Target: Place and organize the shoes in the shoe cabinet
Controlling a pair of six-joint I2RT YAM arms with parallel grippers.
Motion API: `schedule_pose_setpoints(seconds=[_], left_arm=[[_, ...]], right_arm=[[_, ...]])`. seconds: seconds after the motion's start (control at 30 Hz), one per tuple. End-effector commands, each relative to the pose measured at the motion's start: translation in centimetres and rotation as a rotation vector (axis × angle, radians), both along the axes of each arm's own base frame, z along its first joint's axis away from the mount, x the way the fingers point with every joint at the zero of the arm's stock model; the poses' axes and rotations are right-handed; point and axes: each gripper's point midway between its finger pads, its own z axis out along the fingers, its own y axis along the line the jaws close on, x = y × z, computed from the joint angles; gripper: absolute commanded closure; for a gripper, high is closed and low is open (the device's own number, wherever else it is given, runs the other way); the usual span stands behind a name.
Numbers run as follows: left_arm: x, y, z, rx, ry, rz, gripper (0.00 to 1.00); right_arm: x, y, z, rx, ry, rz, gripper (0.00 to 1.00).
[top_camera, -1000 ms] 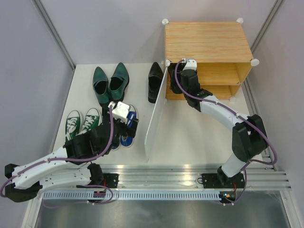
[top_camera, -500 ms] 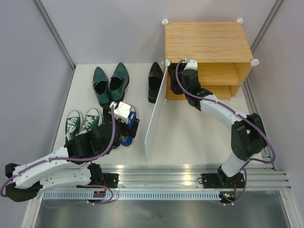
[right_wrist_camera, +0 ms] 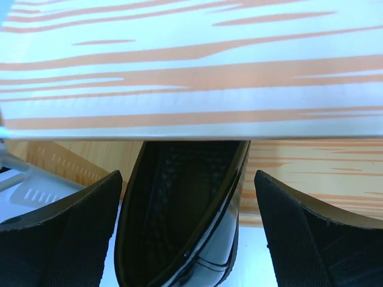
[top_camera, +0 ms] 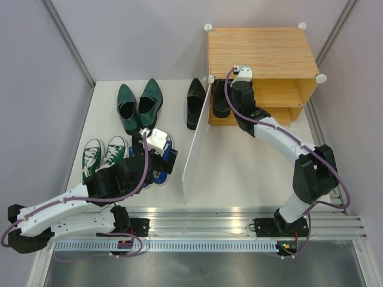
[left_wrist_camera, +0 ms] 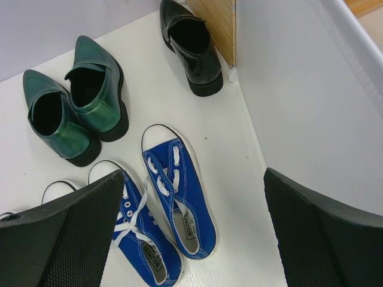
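Note:
The shoe cabinet (top_camera: 261, 52) stands at the back right with its white door (top_camera: 196, 143) swung open. One black dress shoe (right_wrist_camera: 179, 215) lies at the mouth of the upper shelf. My right gripper (right_wrist_camera: 187, 179) is open around its heel, fingers off its sides. The other black shoe (top_camera: 195, 103) sits outside, left of the door. My left gripper (left_wrist_camera: 192, 173) hovers open above the blue sneakers (left_wrist_camera: 179, 197). Dark green pointed shoes (top_camera: 139, 104) and green white-toed sneakers (top_camera: 103, 154) rest on the table.
The open door panel (left_wrist_camera: 299, 107) stands upright just right of my left gripper. A wood-grain shelf board (right_wrist_camera: 191, 72) runs close above the right gripper. Grey walls close the table on the left, back and right.
My right gripper has opened, letting go of the black shoe at the upper shelf, and risen slightly. The left arm has shifted only a little over the blue sneakers.

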Motion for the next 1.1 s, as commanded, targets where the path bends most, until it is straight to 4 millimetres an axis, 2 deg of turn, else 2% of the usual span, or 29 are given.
schedule_pose_setpoints(seconds=[0.0, 0.07, 0.1, 0.13, 0.2, 0.27, 0.3, 0.53, 0.6, 0.73, 1.0, 1.07], left_arm=[[-0.1, -0.2, 1.0, 0.010, -0.017, -0.024, 0.00], [-0.1, -0.2, 0.9, 0.013, -0.016, -0.026, 0.00], [0.0, -0.2, 1.0, 0.011, -0.017, -0.024, 0.00], [-0.1, -0.2, 1.0, 0.010, -0.016, -0.026, 0.00], [-0.1, -0.1, 1.0, 0.010, -0.017, -0.024, 0.00], [-0.1, -0.1, 1.1, 0.007, -0.018, -0.026, 0.00], [-0.1, -0.1, 1.1, 0.005, -0.018, -0.027, 0.00], [-0.1, -0.2, 1.1, 0.002, -0.017, -0.029, 0.00], [-0.1, -0.2, 1.1, 0.005, -0.016, -0.028, 0.00], [-0.1, -0.3, 0.9, 0.015, -0.014, -0.029, 0.00], [0.0, -0.5, 0.6, 0.029, -0.010, -0.030, 0.00], [0.1, -0.6, 0.5, 0.039, -0.008, -0.031, 0.00]], right_arm=[[-0.8, -0.3, 5.0, 0.052, -0.098, 0.011, 0.06], [-1.5, -0.5, 4.7, 0.051, -0.090, 0.023, 0.06], [-2.0, -0.6, 5.4, 0.057, -0.102, 0.029, 0.06], [-2.5, -0.7, 4.8, 0.055, -0.089, 0.031, 0.06], [-3.4, -0.9, 5.6, 0.065, -0.103, 0.050, 0.06], [-4.3, -1.0, 4.9, 0.064, -0.091, 0.066, 0.06], [-4.9, -0.7, 5.2, 0.072, -0.096, 0.097, 0.06], [-6.4, 0.4, 1.3, 0.068, -0.038, 0.184, 0.05], [-6.4, 0.8, 0.6, 0.071, -0.035, 0.200, 0.02], [-5.8, 1.5, -0.5, 0.051, -0.033, 0.218, 0.02], [-3.2, 0.0, -2.3, -0.029, -0.027, 0.089, 0.02], [-2.6, 0.2, -2.5, -0.037, -0.027, 0.086, 0.02]])
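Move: The right hand's open fingers hover over the black shoe already laid in the cabinet's upper compartment; the shoe's middle is about 4 cm ahead, 2 cm left and 6 cm lower, with its heel jutting back out of the front. The open door's middle is about 16 cm back, 9 cm left and 9 cm lower; the other black shoe stands on the table some 10 cm ahead, 12 cm left and 20 cm below. From the left hand, the shoe in the cabinet is roughly 28 cm ahead, 18 cm right and 10 cm lower. Already free of the shoe, the right hand backs out of the cabinet front about 6 cm while arching up some 4 cm over the heel, turning about 10 degrees counter-clockwise with its fingers wide open. It then sinks roughly 9 cm just outside the opening and eases about 2 cm forward again as it goes down, bringing the still open fingers low behind the jutting heel; touch with the heel can't be made out. ##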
